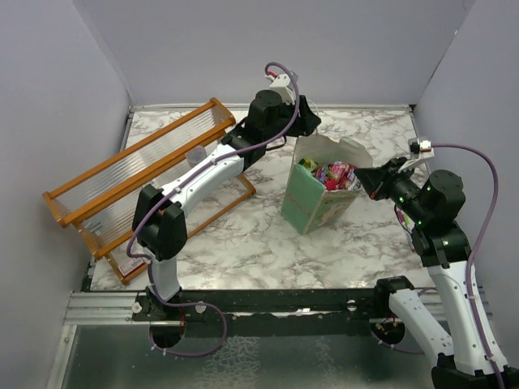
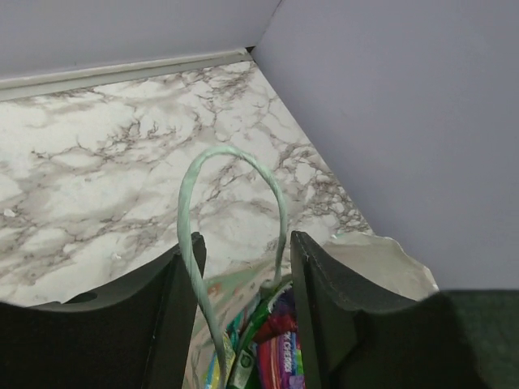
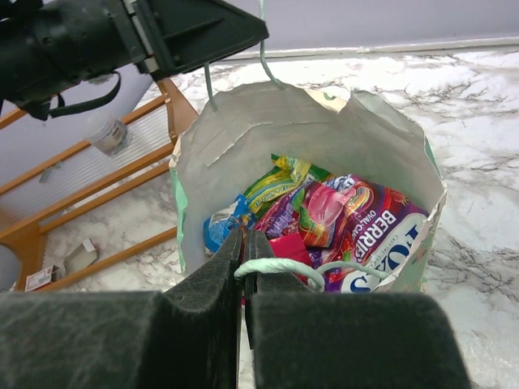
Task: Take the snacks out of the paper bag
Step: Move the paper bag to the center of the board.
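Note:
The mint-green paper bag (image 1: 306, 203) stands open near the table's middle, with several bright foil snacks (image 1: 336, 174) inside. In the right wrist view I see its cream inside (image 3: 243, 154) and the snacks (image 3: 349, 215). My right gripper (image 1: 369, 180) is at the bag's near rim, and in its own view (image 3: 245, 243) it is shut on a pale string handle (image 3: 280, 266). My left gripper (image 1: 304, 121) hovers over the far rim. It is open (image 2: 243, 267), with the other string handle (image 2: 231, 154) looping up between its fingers (image 2: 316, 308). Snacks (image 2: 284, 348) show below.
An orange wooden rack (image 1: 138, 174) lies tilted at the table's left, also seen in the right wrist view (image 3: 97, 178). A small red-and-white carton (image 1: 128, 266) lies by its near corner. Grey walls enclose the marbled table (image 1: 243, 235) at the back and sides.

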Controlling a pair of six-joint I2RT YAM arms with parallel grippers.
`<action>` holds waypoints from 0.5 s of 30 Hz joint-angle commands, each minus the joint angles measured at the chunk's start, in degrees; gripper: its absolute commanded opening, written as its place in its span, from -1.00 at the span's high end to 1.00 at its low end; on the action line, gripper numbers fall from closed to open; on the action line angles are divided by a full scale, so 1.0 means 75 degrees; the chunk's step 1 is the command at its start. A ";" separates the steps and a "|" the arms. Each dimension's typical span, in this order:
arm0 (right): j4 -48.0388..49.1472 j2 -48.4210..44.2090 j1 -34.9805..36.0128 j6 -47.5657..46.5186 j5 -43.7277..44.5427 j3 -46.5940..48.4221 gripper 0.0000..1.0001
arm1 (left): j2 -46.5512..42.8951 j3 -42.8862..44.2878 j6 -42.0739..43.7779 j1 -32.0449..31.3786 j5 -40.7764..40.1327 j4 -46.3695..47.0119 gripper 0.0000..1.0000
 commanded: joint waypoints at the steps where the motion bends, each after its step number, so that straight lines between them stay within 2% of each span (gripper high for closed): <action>1: 0.0196 -0.0142 0.0059 -0.0167 0.0293 0.0277 0.97 | 0.0604 0.0958 0.0158 -0.0026 0.0364 -0.0382 0.14; 5: 0.0180 -0.0101 0.0060 -0.0204 0.0332 0.0306 0.97 | 0.0908 0.1605 0.0492 -0.0015 0.0323 -0.0833 0.54; 11: 0.0145 -0.0049 0.0060 -0.0265 0.0333 0.0336 0.95 | 0.0725 0.1806 0.0796 0.0090 0.0120 -0.1008 0.94; 12: 0.0137 -0.0049 0.0060 -0.0268 0.0323 0.0319 0.95 | 0.0649 0.1832 0.0816 0.0116 0.0129 -0.1069 1.00; 15: 0.0169 -0.0019 0.0060 -0.0286 0.0322 0.0290 0.94 | 0.0293 0.1709 0.0841 0.0192 0.0220 -0.1198 1.00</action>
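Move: The bag's free far handle stands just past the left fingertips, partly between them: about 2 cm ahead, 2 cm to the right and 1 cm lower. The paper bag's middle is some 8 cm back, 5 cm right and 17 cm below that hand, with the snacks inside around 9 cm back and 5 cm right. From the right hand, still pinching the near handle, the far handle lies roughly 15 cm ahead and 11 cm left, and the paper bag's middle 6 cm ahead, 7 cm left. Forward and to the right, sinking about 1 cm, the left hand slides its half-open fingers some 2 cm over the bag's far handle; they shut fully and pinch it as the hand eases back up slightly, rolling about 5 degrees. The right hand stays put, keeping its pinch on the near handle. ##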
